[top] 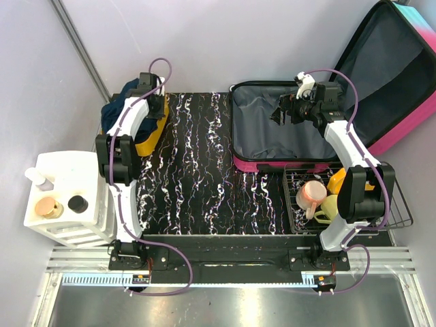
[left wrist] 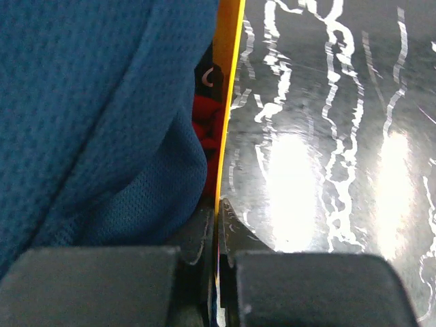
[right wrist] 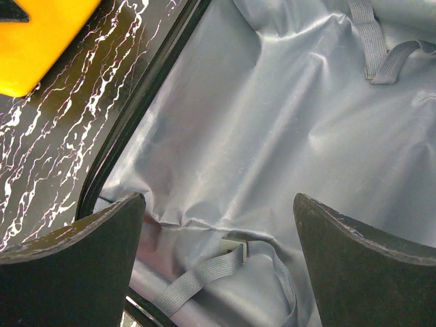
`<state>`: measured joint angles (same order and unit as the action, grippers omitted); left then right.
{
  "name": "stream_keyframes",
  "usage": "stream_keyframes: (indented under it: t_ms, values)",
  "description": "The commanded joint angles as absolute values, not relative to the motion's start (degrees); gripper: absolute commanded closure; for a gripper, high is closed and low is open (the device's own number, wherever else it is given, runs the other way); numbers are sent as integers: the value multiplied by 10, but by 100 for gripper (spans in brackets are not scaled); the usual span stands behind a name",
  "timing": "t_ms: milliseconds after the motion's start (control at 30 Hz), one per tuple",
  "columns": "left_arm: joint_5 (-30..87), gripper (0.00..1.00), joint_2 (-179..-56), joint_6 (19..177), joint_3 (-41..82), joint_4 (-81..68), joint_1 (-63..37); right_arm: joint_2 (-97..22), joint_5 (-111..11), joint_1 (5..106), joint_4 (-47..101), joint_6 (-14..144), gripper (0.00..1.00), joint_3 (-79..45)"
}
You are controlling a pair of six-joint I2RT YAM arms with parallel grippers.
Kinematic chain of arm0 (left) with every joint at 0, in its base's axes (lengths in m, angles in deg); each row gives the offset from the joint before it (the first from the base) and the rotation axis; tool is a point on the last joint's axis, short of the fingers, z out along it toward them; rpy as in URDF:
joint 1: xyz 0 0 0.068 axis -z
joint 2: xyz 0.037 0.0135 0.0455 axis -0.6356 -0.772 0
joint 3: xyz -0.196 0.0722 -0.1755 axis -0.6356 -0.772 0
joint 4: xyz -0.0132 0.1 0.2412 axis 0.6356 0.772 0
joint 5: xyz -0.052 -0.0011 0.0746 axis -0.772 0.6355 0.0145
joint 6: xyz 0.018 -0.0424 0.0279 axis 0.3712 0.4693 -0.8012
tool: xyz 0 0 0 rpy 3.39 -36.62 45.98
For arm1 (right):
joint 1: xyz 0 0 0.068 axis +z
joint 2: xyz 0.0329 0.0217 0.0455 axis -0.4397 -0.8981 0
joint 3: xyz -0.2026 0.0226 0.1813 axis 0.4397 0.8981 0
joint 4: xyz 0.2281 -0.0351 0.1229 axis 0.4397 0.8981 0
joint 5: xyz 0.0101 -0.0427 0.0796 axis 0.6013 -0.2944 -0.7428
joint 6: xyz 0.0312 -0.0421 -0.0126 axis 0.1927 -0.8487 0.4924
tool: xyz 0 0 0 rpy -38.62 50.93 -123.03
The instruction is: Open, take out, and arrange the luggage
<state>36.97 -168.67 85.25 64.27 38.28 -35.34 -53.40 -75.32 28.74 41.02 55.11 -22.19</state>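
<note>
The luggage lies open at the back right of the table, its grey lining bare and its lid leaning back against the wall. My right gripper hovers over the lower half, open, with nothing between its fingers. In the right wrist view, the right gripper looks down on wrinkled lining and a grey strap. My left gripper is at the orange bin at the back left. In the left wrist view, the left gripper is shut on the bin's thin wall.
Blue cloth fills the bin, with something red under it. A wire basket at the front right holds a pink cup and a yellow cup. A white shelf unit with bottles stands at the front left.
</note>
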Motion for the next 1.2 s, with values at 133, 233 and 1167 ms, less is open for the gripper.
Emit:
stream_keyframes:
  t_ms: [133,233,1167]
  values:
    - [476,100,-1732,911,717,392,-411,-522,-776,285,379,560,0,-230]
    - [483,100,-1739,867,713,360,-418,-525,-777,285,380,560,0,-235]
    - [383,1,-1514,686,732,378,-332,-509,-787,285,368,571,0,-238]
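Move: The left fingers are shut on the right-hand rim of the yellow basket; the basket's middle lies about 11 cm to the left, 3 cm back and 4 cm below. The blue cloth heaped in it is some 12 cm left and about level fore and aft, a little above the fingers. The empty suitcase half is about 50 cm to the right and 4 cm back. From the right hand the basket is roughly 53 cm left, 3 cm ahead and 16 cm below. Still pinching the rim, the left hand pushes the basket left towards the side wall, some 8 cm and slightly forward, turning about 10 degrees counter-clockwise early on. The fingers then open wide, let go of the rim, and the hand lifts some 15 cm clear, easing back and right as the fingertips tilt up and outward. ##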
